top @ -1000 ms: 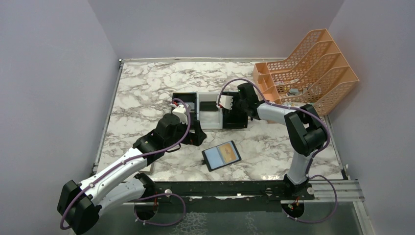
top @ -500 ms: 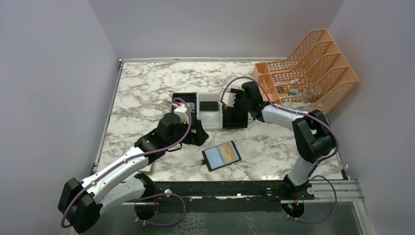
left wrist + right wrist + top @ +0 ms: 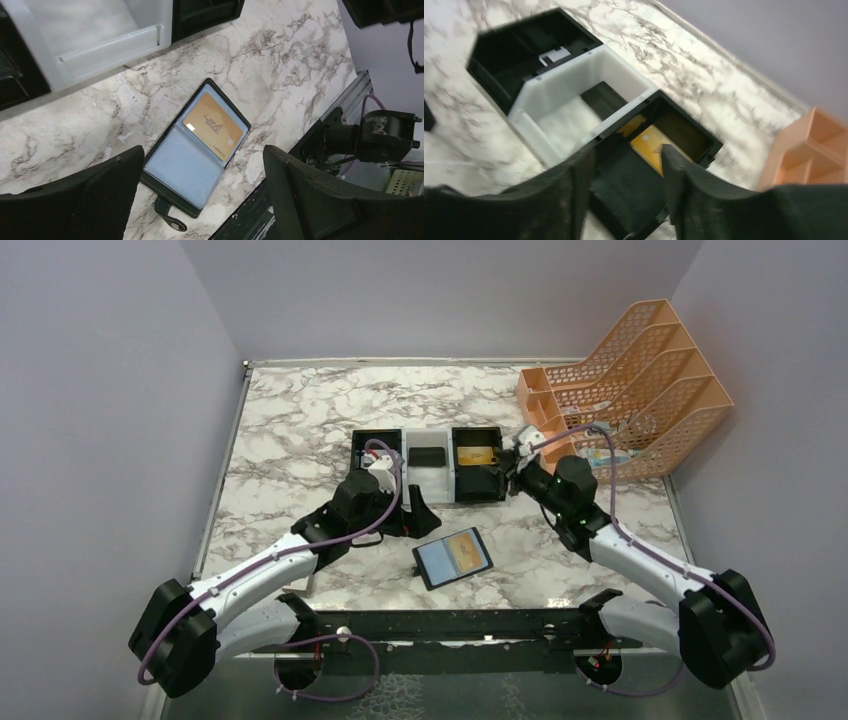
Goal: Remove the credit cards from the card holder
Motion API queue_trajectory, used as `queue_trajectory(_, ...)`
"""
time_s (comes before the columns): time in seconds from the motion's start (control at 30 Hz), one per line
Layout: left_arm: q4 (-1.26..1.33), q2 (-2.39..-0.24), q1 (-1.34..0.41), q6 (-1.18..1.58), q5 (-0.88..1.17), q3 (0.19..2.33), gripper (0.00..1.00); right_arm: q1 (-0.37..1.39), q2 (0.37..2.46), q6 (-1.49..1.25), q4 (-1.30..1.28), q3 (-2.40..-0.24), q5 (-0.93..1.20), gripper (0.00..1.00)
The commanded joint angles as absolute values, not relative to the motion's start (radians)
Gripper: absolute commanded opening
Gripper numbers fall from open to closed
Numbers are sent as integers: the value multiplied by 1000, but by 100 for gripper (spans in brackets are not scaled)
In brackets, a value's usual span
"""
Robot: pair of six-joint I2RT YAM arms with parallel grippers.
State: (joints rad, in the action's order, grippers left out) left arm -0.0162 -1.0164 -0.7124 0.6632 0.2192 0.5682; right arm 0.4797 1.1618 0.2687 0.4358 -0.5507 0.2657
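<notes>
The black card holder (image 3: 437, 565) lies open on the marble near the front. A gold-tan credit card (image 3: 467, 553) sits in its right pocket, also in the left wrist view (image 3: 215, 127). The left bluish-grey pocket (image 3: 184, 167) looks empty. My left gripper (image 3: 414, 519) hovers just above and left of the holder, open and empty (image 3: 200, 200). A second gold card (image 3: 475, 455) lies in the tray's right black compartment (image 3: 650, 144). My right gripper (image 3: 510, 480) is open and empty by that compartment's near right corner (image 3: 626, 192). I see a silver-grey card in the tray's left black compartment.
The black-white-black tray (image 3: 430, 497) stands mid-table, with a dark item (image 3: 428, 456) in its white compartment and a silver-grey card (image 3: 553, 56) in the left one. An orange file rack (image 3: 630, 380) stands at the back right. The metal base rail (image 3: 480, 625) runs along the near edge.
My right arm has pulled back out of the tray's right compartment toward the near right, uncovering a gold card there. My left gripper has edged closer to the open holder.
</notes>
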Motion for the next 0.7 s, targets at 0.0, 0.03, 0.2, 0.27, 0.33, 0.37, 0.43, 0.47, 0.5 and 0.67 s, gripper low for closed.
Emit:
queue_trajectory(0.0,138,-1054,-740,754,266,531,90,484,1048,-444,485,-411,107,41)
queue_trajectory(0.03,157,-1070,-750,768,252,527,89,484,1028,-504,439,-401,106,40)
queue_trajectory(0.2,255,-1167,-831,852,167,514,84,485,1003,-576,463,-318,434,56)
queue_trajectory(0.27,261,-1219,-876,860,131,535,80,485,1003,-600,413,-322,449,45)
queue_trajectory(0.33,262,-1257,-928,863,105,555,79,485,1008,-591,310,-345,432,31)
queue_trajectory(0.37,263,-1271,-948,865,89,560,77,484,1012,-579,272,-354,432,30)
queue_trajectory(0.43,268,-1290,-982,876,52,562,73,484,1022,-563,211,-365,439,30)
queue_trajectory(0.47,275,-1300,-992,886,37,558,70,485,1027,-559,182,-369,445,30)
queue_trajectory(0.5,286,-1309,-998,899,25,554,68,484,1032,-554,165,-370,461,30)
queue_trajectory(0.67,392,-1376,-1009,973,13,528,62,484,1065,-527,123,-372,524,26)
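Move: Both hands are empty. The gold credit card, in the right sleeve of the card holder, lies about 4 cm back and 9 cm to the right of the left hand, some 13 cm below it; the bare left sleeve is 7 cm back and 3 cm right. From the right hand the gold card lies roughly 12 cm back, 4 cm left and 16 cm down, with the right black compartment about 7 cm ahead and 1 cm left, also 16 cm down. The right hand leaves the black compartment and sweeps back about 11 cm while sinking 9 cm towards the gold card in the holder, its fingers tipping down some 50 degrees and narrowing from about half open to roughly a quarter. At the same time the left hand comes in from the other side, moving right, down and somewhat back to over the holder, its wide-open fingers closing by about a third; no contact with card or holder can be made out for either hand. ##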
